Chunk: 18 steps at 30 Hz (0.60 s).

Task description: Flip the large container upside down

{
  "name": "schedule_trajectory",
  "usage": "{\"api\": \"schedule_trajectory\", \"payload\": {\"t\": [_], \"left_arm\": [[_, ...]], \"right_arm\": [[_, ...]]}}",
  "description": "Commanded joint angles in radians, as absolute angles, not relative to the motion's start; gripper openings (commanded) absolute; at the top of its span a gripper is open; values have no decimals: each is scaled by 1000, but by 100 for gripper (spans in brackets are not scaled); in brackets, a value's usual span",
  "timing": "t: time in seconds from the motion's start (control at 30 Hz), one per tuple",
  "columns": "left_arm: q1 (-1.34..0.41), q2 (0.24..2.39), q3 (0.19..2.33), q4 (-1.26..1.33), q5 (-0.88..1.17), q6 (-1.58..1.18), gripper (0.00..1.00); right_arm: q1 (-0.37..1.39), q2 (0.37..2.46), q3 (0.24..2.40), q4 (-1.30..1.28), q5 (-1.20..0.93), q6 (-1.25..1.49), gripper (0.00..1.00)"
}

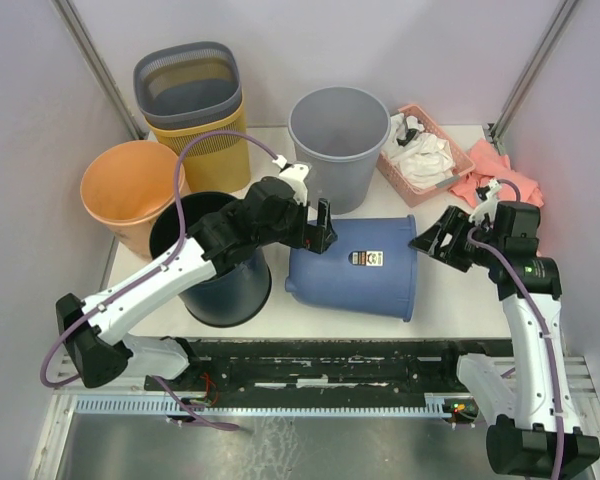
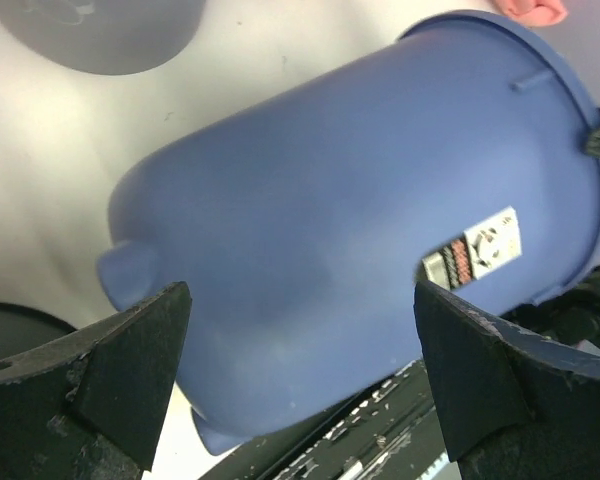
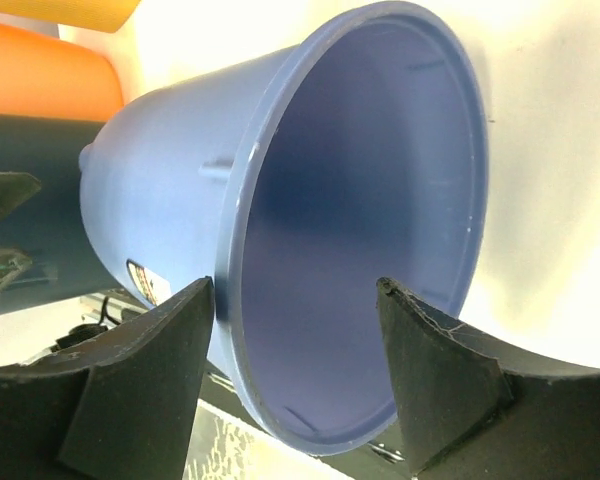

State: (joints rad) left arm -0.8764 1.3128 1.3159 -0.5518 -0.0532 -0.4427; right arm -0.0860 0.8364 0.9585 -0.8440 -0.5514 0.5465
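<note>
The large blue container (image 1: 355, 265) lies on its side in the middle of the table, base to the left and open mouth to the right. My left gripper (image 1: 322, 232) is open and empty, over the container's upper wall near its base end. In the left wrist view the jaws (image 2: 302, 300) stand wide apart above the blue wall (image 2: 350, 220). My right gripper (image 1: 422, 243) is open at the mouth end. In the right wrist view its jaws (image 3: 295, 290) stand either side of the near part of the rim (image 3: 230, 230), and I cannot tell whether they touch it.
A black bin (image 1: 215, 265) stands just left of the container's base. An orange bin (image 1: 130, 190), a yellow basket with a grey mesh basket (image 1: 192, 100) in it and a grey bin (image 1: 340, 140) stand behind. A pink basket of white cloths (image 1: 420, 152) and a pink cloth (image 1: 495, 180) lie at back right.
</note>
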Motion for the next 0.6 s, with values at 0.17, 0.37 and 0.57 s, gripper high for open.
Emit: {"api": "schedule_trajectory", "payload": {"t": [0.17,0.37,0.57], "left_arm": [[-874,1326,1325,-562,-77,-467,99],[-866,1348,1344,-562,-64,-463,99],[-792,1351,1358,-579,11,-499,100]], "right_arm": [[-73,834,1002,-984,-402,396,53],[-73,818,991,-994,-356,398,27],[-74,792,916,-964,-346,435,3]]}}
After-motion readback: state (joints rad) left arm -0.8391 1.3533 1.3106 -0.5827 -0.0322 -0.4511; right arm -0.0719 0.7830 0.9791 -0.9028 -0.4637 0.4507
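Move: The large blue container lies on its side, mouth to the right, its middle about 15 cm left of the right hand, 3 cm back and 6 cm lower; its rim is only about 1 cm to the left, between the open fingers. From that hand the grey container is some 21 cm ahead and 18 cm left, the dark container about 42 cm left and 2 cm back. From the left hand, the blue container's middle is roughly 6 cm right, level fore-and-aft, 13 cm below. The blue container's rim gets pinched by the right fingers, one inside the mouth and one outside, as they go from well open to nearly shut while that hand eases only about 1 cm right and back, tilting its left side down slightly. The left hand, fingers still wide open, sinks a good 2 cm above the container's bottom end. ##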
